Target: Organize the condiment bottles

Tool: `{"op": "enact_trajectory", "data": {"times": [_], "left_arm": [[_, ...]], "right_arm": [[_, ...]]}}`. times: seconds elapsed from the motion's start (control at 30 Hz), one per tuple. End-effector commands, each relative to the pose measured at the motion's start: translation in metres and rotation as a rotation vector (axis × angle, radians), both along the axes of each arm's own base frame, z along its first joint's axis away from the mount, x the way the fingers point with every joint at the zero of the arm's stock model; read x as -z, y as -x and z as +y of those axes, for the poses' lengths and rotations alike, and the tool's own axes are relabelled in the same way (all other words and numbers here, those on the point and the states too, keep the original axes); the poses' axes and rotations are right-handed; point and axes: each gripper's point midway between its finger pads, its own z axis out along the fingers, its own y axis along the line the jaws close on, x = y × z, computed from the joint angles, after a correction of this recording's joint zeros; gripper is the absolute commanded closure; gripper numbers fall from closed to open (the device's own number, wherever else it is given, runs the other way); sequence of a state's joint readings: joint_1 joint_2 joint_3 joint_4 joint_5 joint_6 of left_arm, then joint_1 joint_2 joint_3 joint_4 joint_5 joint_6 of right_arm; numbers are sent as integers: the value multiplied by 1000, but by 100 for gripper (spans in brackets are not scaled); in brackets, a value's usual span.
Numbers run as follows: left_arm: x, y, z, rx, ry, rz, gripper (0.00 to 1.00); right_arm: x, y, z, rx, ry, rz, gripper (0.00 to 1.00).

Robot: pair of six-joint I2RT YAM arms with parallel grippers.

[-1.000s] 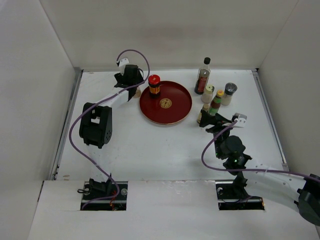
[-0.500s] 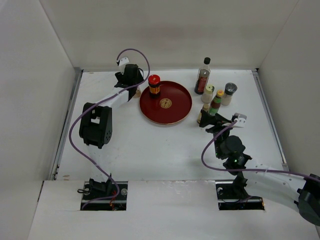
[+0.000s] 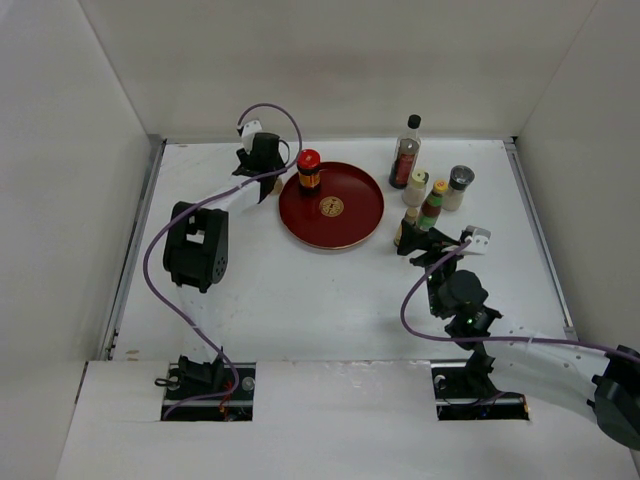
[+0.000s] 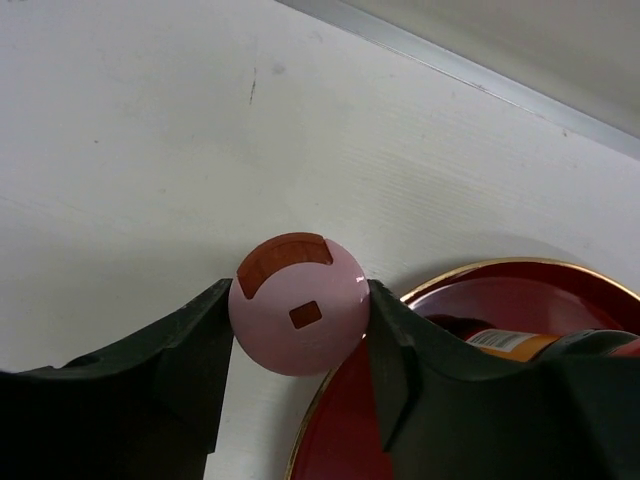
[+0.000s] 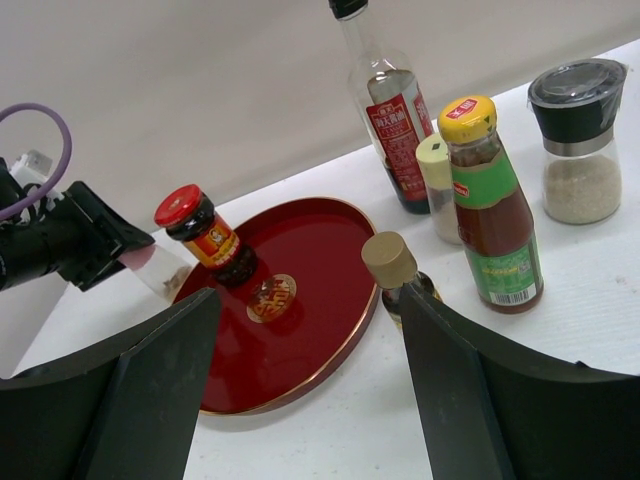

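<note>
My left gripper is shut on the pink-capped bottle, both fingers pressed to the cap, just left of the red plate. In the top view that gripper sits at the plate's back-left rim. A red-capped jar stands on the plate. My right gripper is open and holds nothing, with a small tan-capped bottle just ahead of its right finger. Behind it stand a yellow-capped sauce bottle, a cream-capped bottle, a tall black-capped bottle and a grey-capped grinder.
White walls close in the table on three sides, with a metal strip along the back edge. The left arm's purple cable loops above its wrist. Both arm bases sit at the near edge.
My left gripper's jaws have closed onto the pink-capped bottle and the wrist has shifted slightly. The right arm and the other bottles have stayed where they were.
</note>
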State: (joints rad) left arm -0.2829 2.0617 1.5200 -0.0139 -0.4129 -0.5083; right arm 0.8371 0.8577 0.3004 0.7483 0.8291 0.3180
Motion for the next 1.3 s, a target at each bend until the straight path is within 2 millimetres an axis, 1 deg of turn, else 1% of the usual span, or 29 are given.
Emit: {"op": "enact_trajectory", "data": {"times": [0.0,0.1,0.2,0.33,0.43,0.5,0.53,0.6,0.7,0.87,0.93,1.17,1.23,1.27], "left_arm": [[-39,-9,-6,6,18,-84,61],[-54,4,-6,4,15,-108,64],[-74,27,-8,1,22,-165,65],[-89,59,-19,27,33,-217,65],[-98,77,-29,38,34,-251,65],[-105,86,-34,43,30,-272,65],[-111,89,-38,51,29,-286,65],[-116,93,-48,81,31,-298,65],[-111,95,-63,117,25,-289,65],[-81,87,-76,131,10,-240,65],[-72,85,-80,137,4,-229,65],[-50,75,-84,133,-23,-196,64],[-44,75,-86,135,-29,-183,64],[-41,75,-85,134,-33,-175,63]], "right_arm": [[-27,-3,3,-9,-60,-51,21],[-29,-2,2,-9,-65,-56,21],[-31,-1,2,-9,-69,-60,21],[-30,-2,2,-9,-67,-58,21],[-30,-1,2,-9,-68,-59,21],[-30,-1,2,-9,-68,-59,21],[-30,-1,2,-9,-68,-59,21],[-31,-1,2,-9,-69,-60,21],[-30,-1,2,-9,-68,-59,21],[-28,-2,2,-8,-64,-55,21],[-28,-2,3,-9,-63,-54,21],[-28,-2,2,-8,-63,-54,21],[-28,-2,2,-8,-64,-55,19],[-28,-2,2,-7,-64,-55,17]]}}
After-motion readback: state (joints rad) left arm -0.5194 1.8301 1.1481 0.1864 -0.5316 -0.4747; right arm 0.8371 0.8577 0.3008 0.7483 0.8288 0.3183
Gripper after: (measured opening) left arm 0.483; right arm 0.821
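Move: To the right and nearer the base lies the red tray's middle, roughly 15 cm right and 6 cm back from the left hand, whose fingers already hold the pink-capped shaker; the tray is about 6 cm below. The red-capped jar stands on the tray some 10 cm to the hand's right, only 1 cm back and about level with it. From the idle right hand, the tray's middle is roughly 19 cm ahead, 20 cm left and 18 cm lower. Keeping its grip on the pink-capped shaker, the left hand first draws back, then arcs up about 9 cm and to the right over the tray's rim, turning slightly clockwise. It then lowers nearly as far, ending about 9 cm back and 8 cm right of its start, on the base side of the red-capped jar. ##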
